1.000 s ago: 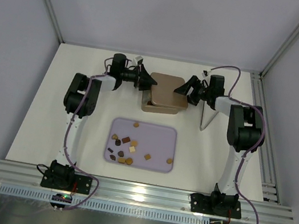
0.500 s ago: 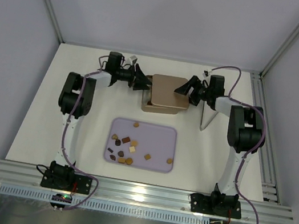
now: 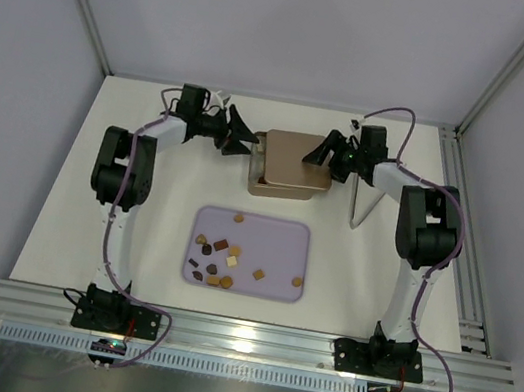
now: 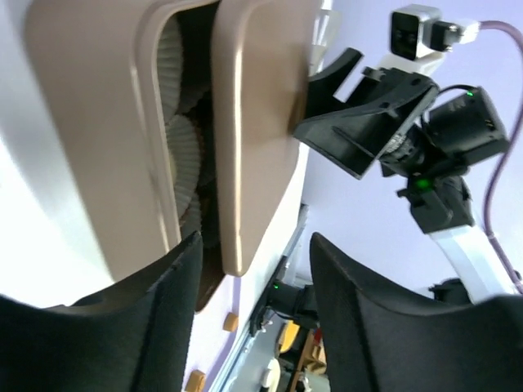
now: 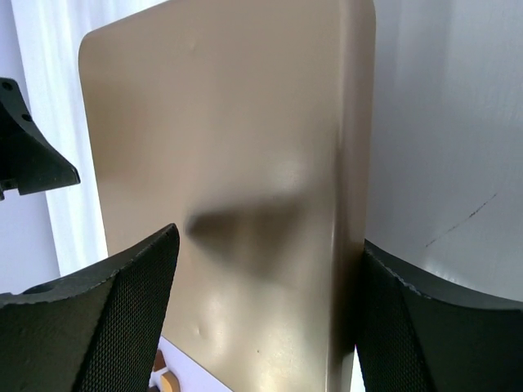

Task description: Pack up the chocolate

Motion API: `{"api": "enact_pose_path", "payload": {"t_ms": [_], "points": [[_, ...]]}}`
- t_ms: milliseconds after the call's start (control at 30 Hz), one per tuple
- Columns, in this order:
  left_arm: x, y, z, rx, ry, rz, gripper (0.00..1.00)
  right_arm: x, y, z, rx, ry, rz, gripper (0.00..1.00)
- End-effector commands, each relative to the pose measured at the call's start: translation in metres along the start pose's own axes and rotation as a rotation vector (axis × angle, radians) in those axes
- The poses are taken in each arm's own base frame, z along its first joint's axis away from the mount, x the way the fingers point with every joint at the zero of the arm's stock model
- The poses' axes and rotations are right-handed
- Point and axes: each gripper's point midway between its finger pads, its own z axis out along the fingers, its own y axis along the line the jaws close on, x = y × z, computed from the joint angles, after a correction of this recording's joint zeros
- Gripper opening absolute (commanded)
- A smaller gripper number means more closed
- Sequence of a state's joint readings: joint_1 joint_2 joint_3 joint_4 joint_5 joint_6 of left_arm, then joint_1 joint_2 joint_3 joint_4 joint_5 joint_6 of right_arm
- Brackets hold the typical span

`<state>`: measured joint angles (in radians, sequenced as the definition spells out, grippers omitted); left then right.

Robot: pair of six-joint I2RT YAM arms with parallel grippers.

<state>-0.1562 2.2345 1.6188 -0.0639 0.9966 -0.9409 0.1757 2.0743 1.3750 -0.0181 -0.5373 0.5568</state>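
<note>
Several small pieces of chocolate [image 3: 220, 260] in dark brown, caramel and cream lie scattered on a lilac tray [image 3: 279, 245]. Behind it stands the gold-brown tin [image 3: 278, 191], its lid [image 3: 297, 157] shifted right. Through the gap, white paper cups [image 4: 184, 155] show inside. My left gripper [image 3: 242, 138] hangs open just left of the tin, holding nothing. My right gripper [image 3: 328, 157] sits at the lid's right side. Its jaws are wide over the lid [image 5: 229, 122], with one finger against the right rim.
A thin pale panel [image 3: 368, 200] stands upright to the right of the tin, beside my right arm. A metal rail [image 3: 464, 232] runs along the table's right edge. White walls enclose the back and both sides.
My left gripper has drawn back to the left from the tin and opened wider. The lid has slid slightly to the right. The right gripper has barely moved.
</note>
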Motion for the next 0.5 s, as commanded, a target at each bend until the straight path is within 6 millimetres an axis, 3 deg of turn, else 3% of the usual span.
{"api": "enact_pose_path", "payload": {"t_ms": [0,133,333,467], "points": [[0.002,-0.003,-0.018,-0.102,-0.051,0.051,0.56,-0.024,0.025,-0.014,0.011,-0.061,-0.094,0.78],[-0.005,0.02,-0.027,-0.256,-0.121,0.052,0.52,-0.026,0.026,-0.015,0.034,-0.063,-0.113,0.79],[-0.006,0.047,-0.03,-0.376,-0.155,-0.001,0.33,-0.025,0.027,-0.014,0.056,-0.063,-0.124,0.78],[-0.006,0.063,-0.028,-0.43,-0.166,-0.031,0.27,-0.022,0.03,-0.011,0.072,-0.054,-0.14,0.78]]}}
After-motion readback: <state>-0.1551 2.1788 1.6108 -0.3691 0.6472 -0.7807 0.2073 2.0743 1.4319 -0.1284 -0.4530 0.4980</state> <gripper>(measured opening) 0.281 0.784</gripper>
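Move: The brown lid lies askew on the box, its middle about 11 cm to the left hand's right, 3 cm back and 6 cm below; the right hand already has its right edge, so the middle is some 8 cm to that hand's left, level in reach and height. From the left hand, the box centre is about 10 cm right, 4 cm back and 9 cm down; the purple tray lies 26 cm back, 3 cm right and 11 cm below. The lid's free left edge is left behind as the left hand backs away from it, about 4 cm left and 5 cm down beside the box's left wall, its fingers tipping some 20 degrees further downward and closing about half of their gap without taking anything. The right hand stays at the lid's right edge, one finger over its top, rolling about 5 degrees so its left side sinks. ##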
